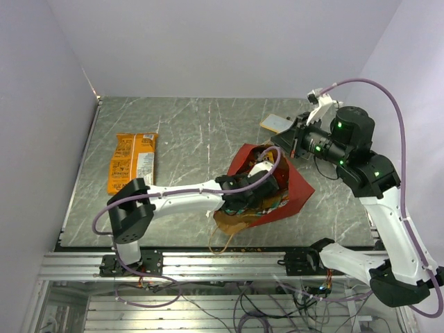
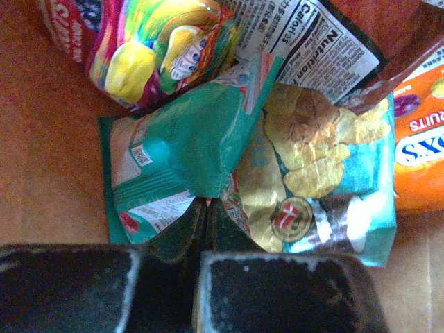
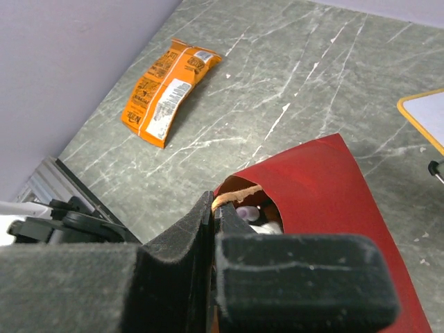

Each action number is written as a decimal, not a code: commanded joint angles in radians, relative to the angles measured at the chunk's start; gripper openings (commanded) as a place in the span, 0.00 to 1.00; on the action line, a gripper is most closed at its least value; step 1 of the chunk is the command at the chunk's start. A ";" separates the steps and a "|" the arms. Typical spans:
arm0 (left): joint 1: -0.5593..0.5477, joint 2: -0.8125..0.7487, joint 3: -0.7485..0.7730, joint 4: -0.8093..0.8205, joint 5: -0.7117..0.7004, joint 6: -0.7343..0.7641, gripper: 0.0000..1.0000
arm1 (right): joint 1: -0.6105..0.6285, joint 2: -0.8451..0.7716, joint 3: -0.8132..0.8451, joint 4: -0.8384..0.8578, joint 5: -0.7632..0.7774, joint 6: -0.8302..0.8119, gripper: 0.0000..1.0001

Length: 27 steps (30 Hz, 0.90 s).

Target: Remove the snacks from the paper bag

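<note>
The red paper bag [image 1: 295,182] lies mouth-open in the middle of the table, and my left gripper [image 1: 258,186] reaches inside it. In the left wrist view its jaws [image 2: 206,202] are shut, pinching the lower corner of a teal packet [image 2: 187,139]. Around it lie a gold-and-blue cookie packet [image 2: 312,159], a multicoloured candy packet [image 2: 152,48], an orange packet [image 2: 423,152] and a dark packet with a nutrition label [image 2: 312,41]. My right gripper [image 3: 214,205] is shut on the bag's tan handle [image 3: 239,195], holding the mouth [image 3: 305,173] up. One orange chip bag [image 1: 132,161] lies out on the table.
A flat white-and-tan card [image 1: 276,123] lies just behind the bag, close under the right gripper [image 1: 290,142]. The bag's other loop handle [image 1: 222,239] trails toward the near table edge. Walls close in the table on the left, back and right.
</note>
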 commanded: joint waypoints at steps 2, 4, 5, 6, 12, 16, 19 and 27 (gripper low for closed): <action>0.004 -0.123 0.040 -0.104 0.010 -0.031 0.07 | 0.000 -0.044 -0.027 0.087 0.016 0.017 0.00; 0.004 -0.177 0.051 -0.121 0.039 -0.033 0.07 | 0.000 -0.052 -0.038 0.097 0.017 0.022 0.00; 0.004 -0.210 0.051 -0.120 0.058 -0.029 0.07 | 0.000 -0.055 -0.042 0.103 0.016 0.024 0.00; 0.004 -0.244 0.048 -0.114 0.086 -0.021 0.07 | 0.000 -0.057 -0.047 0.107 0.017 0.023 0.00; 0.003 -0.505 0.001 -0.060 0.194 0.047 0.07 | 0.000 -0.066 -0.063 0.114 0.017 0.021 0.00; 0.003 -0.606 0.059 -0.125 0.167 0.075 0.07 | 0.000 -0.068 -0.059 0.111 0.020 0.015 0.00; 0.004 -0.632 0.146 -0.221 0.031 0.069 0.07 | 0.000 -0.071 -0.057 0.113 0.029 0.014 0.00; 0.143 -0.579 0.308 -0.556 -0.493 -0.114 0.07 | 0.000 -0.089 -0.084 0.134 0.029 0.050 0.00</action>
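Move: The left gripper is down in the paper bag, already shut on the teal snack pack. Its drop-off side, marked by the orange snack pack on the table, is about 44 cm left, 17 cm ahead and 10 cm lower. In the bag, a gold-and-blue pack lies some 7 cm to its right, nearly level fore and aft, and a rainbow candy pack 8 cm straight ahead, both slightly lower. From the right gripper, the orange pack is 50 cm left, 13 cm ahead and 38 cm down. Keep the left gripper shut on the teal snack pack and draw it up out of the paper bag, about 29 cm, swinging some 14 cm left to carry it clear. Ease back about 5 cm during the climb, then come forward again, rolling the hand some 30 degrees so its left side drops and tipping the fingers up slightly late on. Hold the bag's rim still with the right gripper. ##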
